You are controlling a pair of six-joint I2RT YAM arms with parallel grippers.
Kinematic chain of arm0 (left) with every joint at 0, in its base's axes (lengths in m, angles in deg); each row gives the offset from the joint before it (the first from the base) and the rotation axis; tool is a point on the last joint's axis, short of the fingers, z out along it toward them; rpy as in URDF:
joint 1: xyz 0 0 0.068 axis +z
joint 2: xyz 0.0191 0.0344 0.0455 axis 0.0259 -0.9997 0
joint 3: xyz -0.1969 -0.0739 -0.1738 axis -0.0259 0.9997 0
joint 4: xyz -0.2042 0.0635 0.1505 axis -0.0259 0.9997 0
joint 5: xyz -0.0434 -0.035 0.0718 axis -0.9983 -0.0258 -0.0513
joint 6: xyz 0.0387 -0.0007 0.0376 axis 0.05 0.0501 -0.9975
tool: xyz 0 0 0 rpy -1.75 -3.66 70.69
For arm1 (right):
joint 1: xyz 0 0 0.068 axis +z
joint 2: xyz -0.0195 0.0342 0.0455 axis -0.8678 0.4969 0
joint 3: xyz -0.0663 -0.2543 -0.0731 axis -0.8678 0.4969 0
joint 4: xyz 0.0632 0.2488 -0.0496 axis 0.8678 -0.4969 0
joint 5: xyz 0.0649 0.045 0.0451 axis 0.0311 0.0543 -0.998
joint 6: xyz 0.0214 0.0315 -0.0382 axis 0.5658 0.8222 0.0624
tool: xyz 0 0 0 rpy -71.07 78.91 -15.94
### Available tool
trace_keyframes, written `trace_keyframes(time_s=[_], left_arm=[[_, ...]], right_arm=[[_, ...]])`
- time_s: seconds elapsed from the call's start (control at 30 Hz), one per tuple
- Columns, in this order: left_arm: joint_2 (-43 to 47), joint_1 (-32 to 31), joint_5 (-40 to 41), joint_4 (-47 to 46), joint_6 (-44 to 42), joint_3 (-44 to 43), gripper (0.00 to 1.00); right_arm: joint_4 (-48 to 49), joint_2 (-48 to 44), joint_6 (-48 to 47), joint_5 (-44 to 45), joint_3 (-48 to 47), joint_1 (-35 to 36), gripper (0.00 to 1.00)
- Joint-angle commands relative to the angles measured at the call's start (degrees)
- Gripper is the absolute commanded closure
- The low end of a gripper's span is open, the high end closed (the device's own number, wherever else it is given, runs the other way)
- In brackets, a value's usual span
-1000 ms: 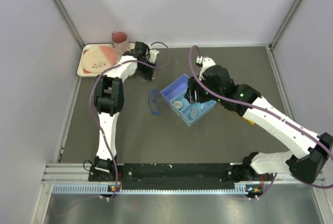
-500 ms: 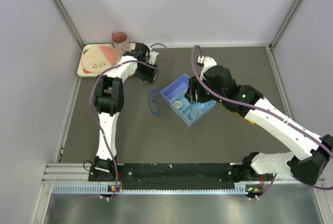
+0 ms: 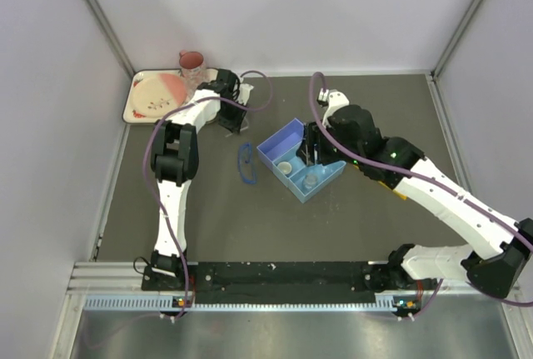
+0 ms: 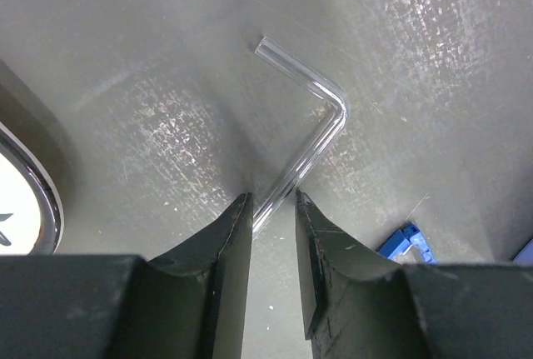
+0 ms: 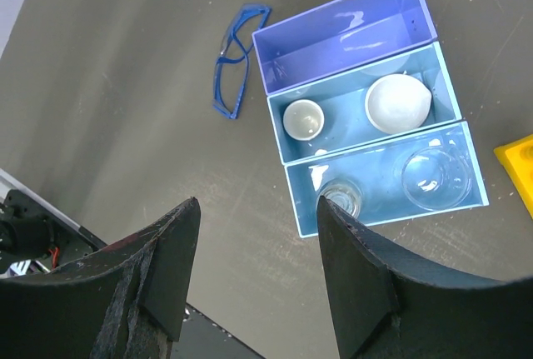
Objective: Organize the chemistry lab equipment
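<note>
A bent thin glass rod lies on the dark table. My left gripper is low over it, jaws narrowly open, and the rod's near end runs between the fingertips along the left finger without being pinched. From above, the left gripper is near the back left. My right gripper hangs open and empty over the blue divided tray. In the tray sit two small white dishes, a small clear beaker and a clear dish. Blue-rimmed goggles lie left of the tray.
A corner of the yellow rack shows right of the tray. The cream tray with its plate and the pink mug stand in the back left corner. A white-faced round object with a shiny rim is just left of my left fingers.
My left gripper has barely moved along the table at the back. My right gripper has stayed over the blue tray. Nothing was picked up.
</note>
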Motion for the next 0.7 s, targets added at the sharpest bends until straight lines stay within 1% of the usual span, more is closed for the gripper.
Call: trace_keyframes(time_s=[0.0,0.13,0.2,0.23,0.27,0.43,0.57,0.67], left_arm=[[-0.37,-0.21,0.14,0.93,0.39,1.08,0.7],[-0.19,-0.3,0.85,0.84,0.74,1.52,0.78],[-0.1,-0.3,1.28,0.67,0.91,1.7,0.8],[-0.1,-0.39,1.29,0.67,1.0,1.7,0.82],[-0.1,-0.3,0.94,0.58,1.09,1.79,0.88],[0.42,-0.3,-0.21,0.58,0.91,2.31,0.98],[1.21,-0.3,-0.03,0.67,0.91,2.49,1.0],[2.88,-0.3,-0.21,0.58,0.91,2.32,1.0]], right_arm=[[1.67,-2.65,0.37,-0.66,-1.14,0.45,0.41],[1.67,-3.18,0.73,-0.84,-0.88,0.45,0.41],[1.67,-3.36,0.9,-1.01,-0.79,0.45,0.41],[1.67,-3.45,0.9,-0.93,-0.79,0.45,0.41],[1.67,-3.53,0.82,-1.01,-0.7,0.45,0.41],[1.75,-3.27,0.9,-0.84,-0.88,0.45,0.41],[1.58,-3.18,0.9,-0.84,-0.7,0.45,0.41],[1.67,-3.18,0.81,-0.92,-0.61,0.45,0.41]])
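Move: Between the left hand's parted fingertips lies the long leg of a bent glass tube, its middle barely 1 cm ahead, 1 cm to the right and 1 cm lower. From this hand the blue safety glasses lie about 11 cm back and 3 cm right; the compartment box is centred some 9 cm back and 17 cm right, the strawberry tray about 12 cm ahead and 19 cm left. From the right hand, the tube is roughly 25 cm ahead, 16 cm left and 25 cm below. Closing from about a third open to nearly shut, the left hand's fingers come in from both sides on the long leg of the bent glass tube, a little short of its bend, and pinch it. The hand itself stays in place just above the table, its fingers still pointing steeply down with no turn of the wrist. ##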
